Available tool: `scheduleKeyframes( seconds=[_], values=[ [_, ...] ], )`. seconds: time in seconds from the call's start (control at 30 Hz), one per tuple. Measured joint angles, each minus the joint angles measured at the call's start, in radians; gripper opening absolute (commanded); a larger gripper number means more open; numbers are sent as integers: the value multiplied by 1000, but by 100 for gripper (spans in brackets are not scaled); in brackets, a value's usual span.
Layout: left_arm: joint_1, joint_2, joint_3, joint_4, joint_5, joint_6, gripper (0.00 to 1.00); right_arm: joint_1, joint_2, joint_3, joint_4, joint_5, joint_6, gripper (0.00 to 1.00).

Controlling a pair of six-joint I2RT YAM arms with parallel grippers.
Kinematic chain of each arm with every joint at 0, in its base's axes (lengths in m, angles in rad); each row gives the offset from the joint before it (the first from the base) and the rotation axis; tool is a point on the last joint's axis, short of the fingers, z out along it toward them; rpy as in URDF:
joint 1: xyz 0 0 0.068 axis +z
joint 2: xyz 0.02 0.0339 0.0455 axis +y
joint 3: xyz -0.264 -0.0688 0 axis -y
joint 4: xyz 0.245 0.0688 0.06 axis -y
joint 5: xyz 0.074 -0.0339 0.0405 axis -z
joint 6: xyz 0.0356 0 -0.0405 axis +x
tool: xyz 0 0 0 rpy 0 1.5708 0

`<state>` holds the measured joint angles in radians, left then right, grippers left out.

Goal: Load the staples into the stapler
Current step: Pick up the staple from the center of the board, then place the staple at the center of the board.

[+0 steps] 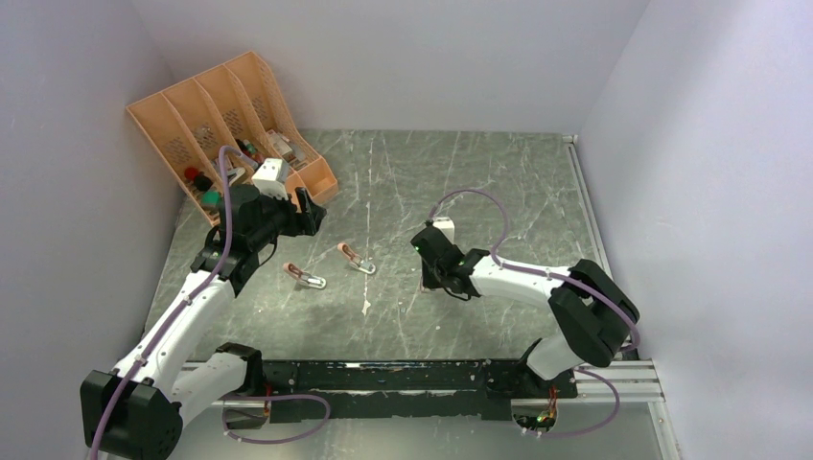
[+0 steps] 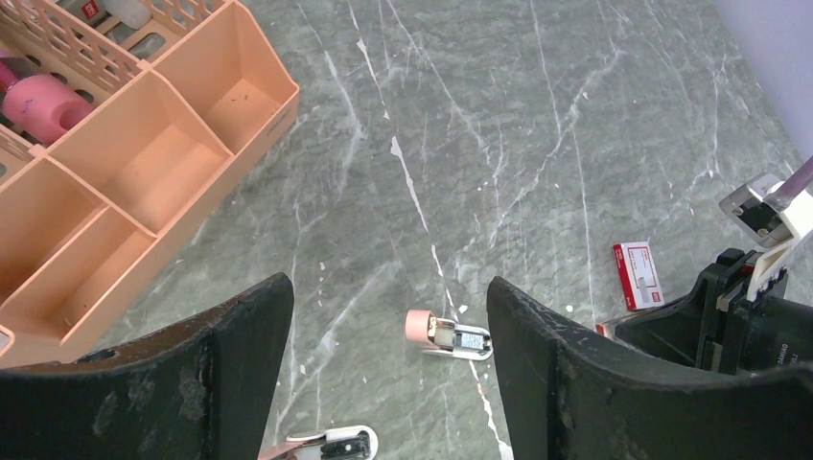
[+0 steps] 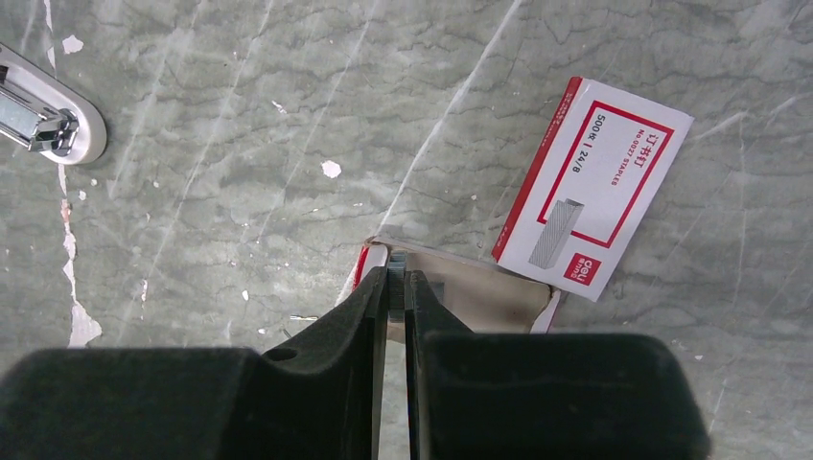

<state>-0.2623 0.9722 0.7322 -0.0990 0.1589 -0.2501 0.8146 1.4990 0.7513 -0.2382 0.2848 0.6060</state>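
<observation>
In the right wrist view my right gripper is shut on a short grey strip of staples, pinched at the edge of the open inner tray. The red-and-white box sleeve lies flat just right of it. Two pink staplers lie open on the table, one nearer the right gripper, the other further left. My left gripper hangs open above the table with nothing between its fingers, and the nearer stapler shows below it.
An orange desk organizer with small items stands at the back left, close to the left gripper. The white end of a stapler reaches into the upper left of the right wrist view. Grey walls close in the table.
</observation>
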Motion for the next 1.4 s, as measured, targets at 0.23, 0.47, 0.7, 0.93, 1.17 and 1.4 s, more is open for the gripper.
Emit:
scheduleKeyframes(
  seconds=[0.23,0.47,0.7,0.93,1.17,1.4],
  values=[
    [0,0,0,0,0,0,78,-4,-11,0,-2,0,0,13],
    [0,0,0,0,0,0,78,-10,-32,0,-6,-5,1,12],
    [0,0,0,0,0,0,78,-28,-61,-6,16,-42,14,12],
    [0,0,0,0,0,0,78,-39,-113,-48,94,-123,13,13],
    [0,0,0,0,0,0,78,-41,-129,-75,211,-292,-25,14],
    [0,0,0,0,0,0,78,-36,-26,-72,360,-573,-63,14]
  ],
)
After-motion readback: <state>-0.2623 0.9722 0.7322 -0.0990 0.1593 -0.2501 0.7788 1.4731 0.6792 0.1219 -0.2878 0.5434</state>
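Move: The right hand already pinches a staple strip at the left part of the opened staple tray, whose middle lies about 2 cm to its right. The nearer open stapler is roughly 16 cm left and 5 cm ahead; the white-and-red staple box is 5 cm ahead and 5 cm right. All lie about 1 cm below the hand. For the left hand that stapler is about 5 cm right, 1 cm ahead and 20 cm below. Right hand lifts the pinched strip out of the tray, then swings about 9 cm left towards the nearer stapler, rolling. ##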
